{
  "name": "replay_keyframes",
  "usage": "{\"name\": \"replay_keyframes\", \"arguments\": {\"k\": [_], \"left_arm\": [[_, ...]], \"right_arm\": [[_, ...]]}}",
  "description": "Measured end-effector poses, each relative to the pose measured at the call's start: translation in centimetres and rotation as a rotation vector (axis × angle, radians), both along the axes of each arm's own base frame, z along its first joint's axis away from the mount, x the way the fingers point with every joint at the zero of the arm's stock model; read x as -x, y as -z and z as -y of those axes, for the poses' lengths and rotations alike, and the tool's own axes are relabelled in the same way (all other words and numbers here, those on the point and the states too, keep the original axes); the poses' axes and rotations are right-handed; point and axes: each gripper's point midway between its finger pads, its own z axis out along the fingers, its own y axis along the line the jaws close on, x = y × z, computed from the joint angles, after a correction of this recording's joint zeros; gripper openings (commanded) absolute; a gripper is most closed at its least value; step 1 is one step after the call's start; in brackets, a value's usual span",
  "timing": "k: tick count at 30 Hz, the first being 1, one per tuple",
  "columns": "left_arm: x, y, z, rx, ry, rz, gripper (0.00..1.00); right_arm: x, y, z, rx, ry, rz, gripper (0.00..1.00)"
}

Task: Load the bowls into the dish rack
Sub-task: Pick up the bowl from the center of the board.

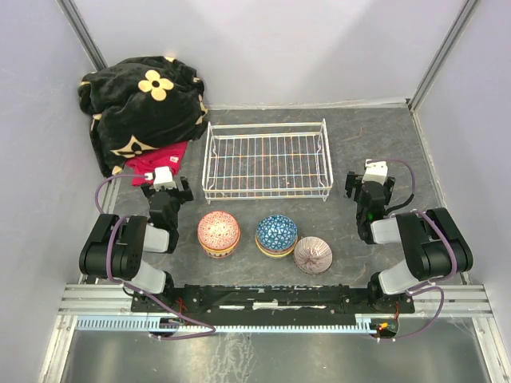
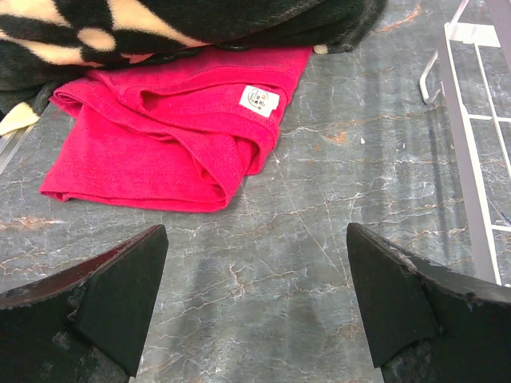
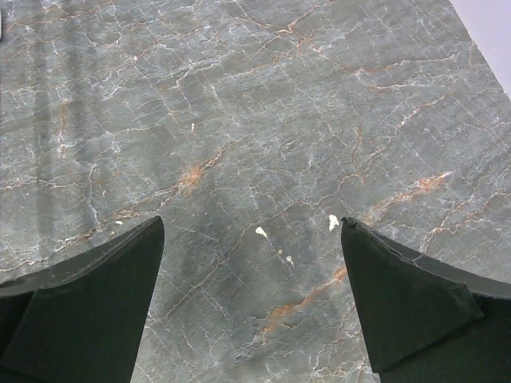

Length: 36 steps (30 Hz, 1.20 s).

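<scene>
Three stacks of upright bowls stand in a row near the arms: pink on top (image 1: 218, 232), blue on top (image 1: 276, 234), purple-white on top (image 1: 313, 255). The white wire dish rack (image 1: 267, 162) stands empty behind them; its left edge (image 2: 467, 171) shows in the left wrist view. My left gripper (image 1: 165, 189) is open and empty, left of the pink stack, over bare table (image 2: 255, 263). My right gripper (image 1: 369, 190) is open and empty, right of the rack, over bare table (image 3: 252, 255). No bowl shows in either wrist view.
A black blanket with cream flowers (image 1: 144, 100) is heaped at the back left, with a folded red cloth (image 1: 157, 163) in front of it, just ahead of my left gripper (image 2: 172, 144). Grey walls close in left, right and back.
</scene>
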Motion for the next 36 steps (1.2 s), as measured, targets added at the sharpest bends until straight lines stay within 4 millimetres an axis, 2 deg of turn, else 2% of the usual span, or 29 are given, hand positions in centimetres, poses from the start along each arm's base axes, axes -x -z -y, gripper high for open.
{"name": "replay_keyframes", "arguments": {"k": [20, 24, 29, 31, 33, 36], "left_arm": [[0.0, 0.0, 0.0, 0.0, 0.0, 0.0, 0.99], [-0.1, 0.0, 0.5, 0.004, 0.03, -0.002, 0.99], [0.2, -0.9, 1.0, 0.005, 0.047, -0.002, 0.99], [-0.2, -1.9, 1.3, 0.007, 0.06, -0.001, 0.99], [-0.8, -3.5, 1.9, 0.011, 0.085, 0.015, 0.99], [-1.1, -6.0, 2.6, 0.017, 0.113, 0.063, 0.99]], "right_arm": [[0.0, 0.0, 0.0, 0.0, 0.001, 0.0, 0.99], [0.0, 0.0, 0.1, 0.0, 0.003, 0.001, 1.0], [0.2, -0.7, 0.4, 0.006, 0.025, 0.006, 1.0], [0.3, -1.7, 0.6, 0.003, 0.049, -0.019, 1.0], [-0.3, -4.2, 0.7, -0.01, 0.075, -0.034, 1.0], [-1.8, -10.3, 0.1, -0.058, 0.077, 0.024, 0.99]]}}
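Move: The blue bowl in the middle of the board lies about 30 cm to the right hand's left, some 17 cm back and a little lower. From that hand the ribbed bowl is roughly 18 cm left and 24 cm back, the red-patterned bowl 48 cm left and 16 cm back, and the dish rack's middle 33 cm left and 6 cm ahead. From the left hand the blue bowl lies about 35 cm right, 15 cm back and slightly below. Both open, empty hands rise off the board, right about 10 cm, left about 6 cm while drifting right. ##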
